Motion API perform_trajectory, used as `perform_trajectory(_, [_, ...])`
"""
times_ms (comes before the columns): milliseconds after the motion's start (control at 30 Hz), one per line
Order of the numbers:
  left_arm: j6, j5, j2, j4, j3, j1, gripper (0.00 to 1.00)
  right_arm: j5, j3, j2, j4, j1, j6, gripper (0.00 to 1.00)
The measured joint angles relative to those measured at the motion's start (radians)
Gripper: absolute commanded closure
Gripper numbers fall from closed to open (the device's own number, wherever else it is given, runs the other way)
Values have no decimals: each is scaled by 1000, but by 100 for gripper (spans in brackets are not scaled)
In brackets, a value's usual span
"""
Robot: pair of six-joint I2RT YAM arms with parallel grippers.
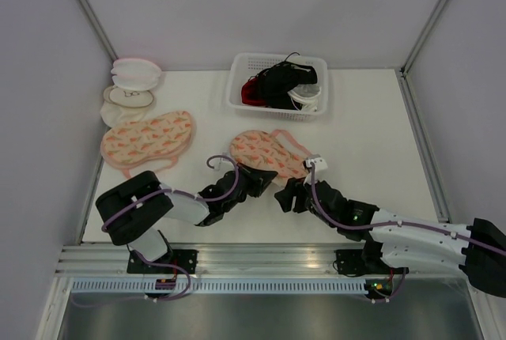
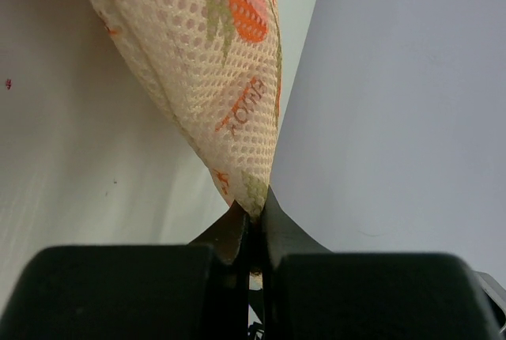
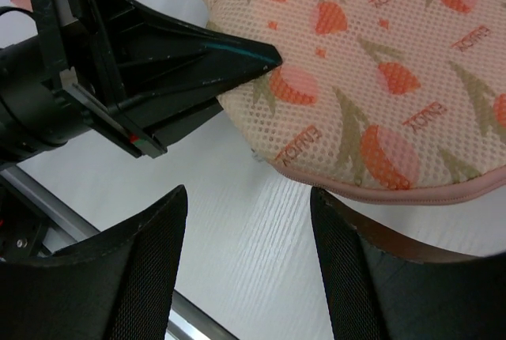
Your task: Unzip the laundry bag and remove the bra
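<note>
The laundry bag (image 1: pixel 267 150), a peach-pink mesh oval with orange print, lies closed at the table's middle. My left gripper (image 1: pixel 267 175) is shut on its near edge. In the left wrist view the fingers (image 2: pixel 253 209) pinch the tip of the mesh (image 2: pixel 213 55). My right gripper (image 1: pixel 281 195) stands open just in front of the bag. In the right wrist view its gap (image 3: pixel 249 233) holds nothing, and the bag's pink zip seam (image 3: pixel 395 194) lies just past the right fingertip. The left gripper (image 3: pixel 205 59) shows there, clamped on the bag (image 3: pixel 371 79). The bra is hidden.
A second bag of the same print (image 1: pixel 147 139) lies at the left. Behind it are white-and-pink round cases (image 1: pixel 132 85). A white basket (image 1: pixel 239 95) at the back holds black, red and white garments. White walls close in three sides.
</note>
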Motion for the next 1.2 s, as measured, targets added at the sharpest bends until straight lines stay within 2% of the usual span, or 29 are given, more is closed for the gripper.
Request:
perform_trajectory(300, [-48, 41, 28, 73, -11, 0, 98, 63, 6, 191, 123, 7, -9, 38])
perform_trajectory(567, [-64, 52, 36, 102, -26, 2, 98, 119, 6, 215, 177, 21, -17, 47])
perform_trajectory(600, [-66, 53, 40, 103, -26, 2, 98, 125, 6, 215, 179, 24, -18, 50])
perform_trajectory(733, [-77, 63, 63, 121, -26, 2, 98, 141, 6, 216, 190, 30, -26, 72])
perform_trajectory(800, [-81, 72, 74, 127, -26, 2, 98, 150, 6, 218, 194, 33, -29, 73])
perform_trajectory(833, [-84, 73, 79, 132, -26, 2, 98, 152, 6, 221, 197, 35, -31, 80])
perform_trajectory(933, [-91, 77, 86, 134, -27, 2, 98, 159, 6, 228, 199, 47, -34, 90])
perform_trajectory(1100, [-92, 79, 87, 145, -29, 2, 98, 176, 10, 225, 188, 64, -34, 100])
perform_trajectory(1200, [-93, 89, 87, 159, -32, 2, 98, 196, 24, 206, 138, 74, -25, 100])
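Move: The white zipper pull at the laundry bag's near corner hangs some 3 cm ahead of the right hand's open fingers, about 1 cm left and 2 cm lower. The left fingertips, already gripping the bag, are 7 cm ahead and 3 cm left; the bag's body centres 13 cm ahead, 4 cm left, its strap 17 cm ahead, 3 cm right. From the left hand the pull is 4 cm back, 2 cm right. The zipper pull is taken between the right fingertips: the right hand dips about 3 cm while edging forward and a little left, rises again by a centimetre, then shuts from well open to fully closed on the pull, easing slightly back. The left hand keeps its pinch on the bag, shifting only a centimetre or so back and to the right with a slight roll. ##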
